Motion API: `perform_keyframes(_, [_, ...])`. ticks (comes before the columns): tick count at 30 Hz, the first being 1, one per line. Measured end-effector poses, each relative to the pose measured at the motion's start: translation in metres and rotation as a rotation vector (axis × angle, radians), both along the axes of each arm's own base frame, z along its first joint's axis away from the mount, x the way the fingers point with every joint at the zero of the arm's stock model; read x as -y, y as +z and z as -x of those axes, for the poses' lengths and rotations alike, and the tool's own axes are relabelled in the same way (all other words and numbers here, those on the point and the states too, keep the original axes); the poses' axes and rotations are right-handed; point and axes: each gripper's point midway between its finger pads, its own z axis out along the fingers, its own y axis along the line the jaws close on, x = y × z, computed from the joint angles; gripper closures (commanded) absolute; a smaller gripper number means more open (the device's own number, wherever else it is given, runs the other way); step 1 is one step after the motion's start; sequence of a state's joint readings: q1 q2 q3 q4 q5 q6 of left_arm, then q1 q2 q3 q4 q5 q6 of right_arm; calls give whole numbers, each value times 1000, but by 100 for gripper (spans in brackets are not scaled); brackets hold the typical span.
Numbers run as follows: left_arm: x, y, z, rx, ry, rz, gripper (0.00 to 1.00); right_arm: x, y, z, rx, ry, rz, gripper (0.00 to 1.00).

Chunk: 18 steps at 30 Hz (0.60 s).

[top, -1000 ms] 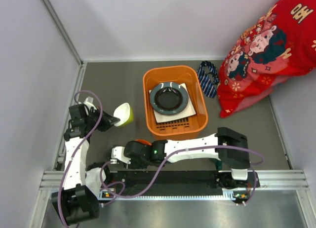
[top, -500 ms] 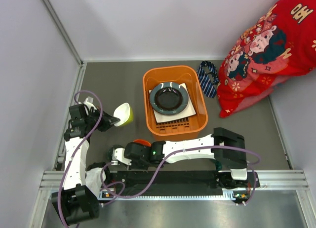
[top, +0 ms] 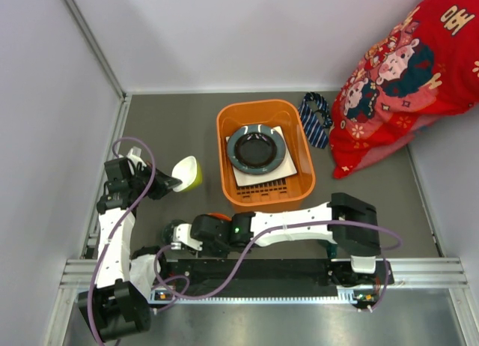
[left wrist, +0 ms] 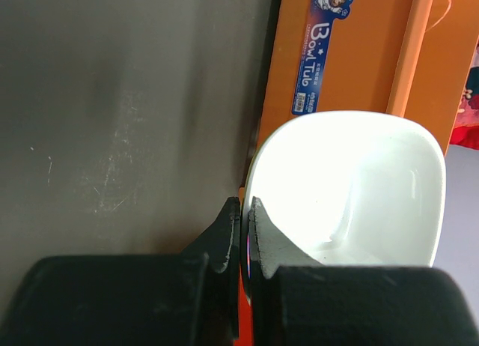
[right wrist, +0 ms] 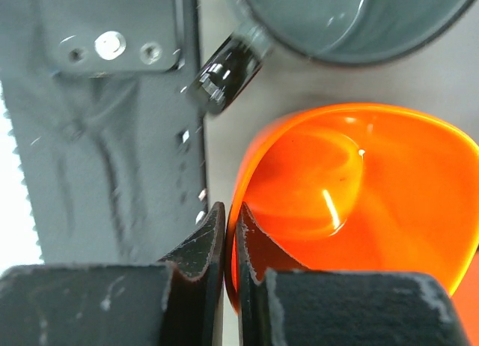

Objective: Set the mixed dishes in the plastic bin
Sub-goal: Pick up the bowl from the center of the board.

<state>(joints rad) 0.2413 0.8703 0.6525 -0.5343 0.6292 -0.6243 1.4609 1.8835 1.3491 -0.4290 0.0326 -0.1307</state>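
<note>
The orange plastic bin (top: 230, 183) stands mid-table and holds a white square plate (top: 290, 165) with a round blue-grey plate (top: 257, 147) on top. Left of the bin, my left gripper (top: 168, 182) is shut on the rim of a bowl (top: 186, 172) that is white inside (left wrist: 352, 189); the left gripper (left wrist: 244, 205) pinches its near-left edge. My right gripper (right wrist: 230, 213) is shut on the rim of an orange bowl (right wrist: 352, 204), which shows only as a sliver (top: 216, 216) under the right arm. A dark teal cup (right wrist: 352, 16) sits just left of it.
A striped blue necktie (top: 316, 118) lies right of the bin, against a red patterned cushion (top: 404, 69). The metal rail (top: 262, 272) runs along the near edge, close beside the orange bowl. Grey walls close in the left and back sides.
My right gripper's jaws have closed onto the orange bowl's rim and the right arm shifted slightly. The left arm and its bowl have not moved.
</note>
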Motion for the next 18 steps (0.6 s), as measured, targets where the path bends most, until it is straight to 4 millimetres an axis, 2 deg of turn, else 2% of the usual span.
perform_keyframes(4, [-1, -1, -1, -1, 3, -2, 100, 13, 24, 10, -39, 10, -9, 100])
perform_keyframes(6, [-1, -2, -2, -4, 6, -4, 100, 19, 46, 17, -66, 17, -37, 100])
perform_keyframes(12, [-4, -7, -8, -16, 15, -8, 100, 34, 133, 38, -128, 49, -201, 100])
perform_keyframes(15, [-6, -11, -11, -27, 16, -7, 100, 40, 185, 36, -114, 44, -319, 100])
perform_keyframes(18, [-6, -12, -12, -30, 17, -7, 100, 48, 225, 25, -84, 13, -412, 100])
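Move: Your right gripper already pinches the near wall of the orange bowl, its middle about 4 cm ahead. From this hand the plastic bin is roughly 26 cm ahead and 18 cm to the right; the dark glass mug is 5 cm ahead and 6 cm left, slightly below. The green bowl, held by the left hand, is 21 cm ahead, 3 cm left and some 8 cm higher. For the left gripper, the bin lies about 8 cm ahead, 24 cm right and 8 cm lower. Raise the right gripper fast and almost straight up, some 22 cm, keeping the orange bowl's wall pinched between its fingers. As it climbs, swing the fingertips up towards the robot's left by about 25 degrees. Let the left gripper keep its grip on the green bowl and ease it forward and down only a centimetre or so. ##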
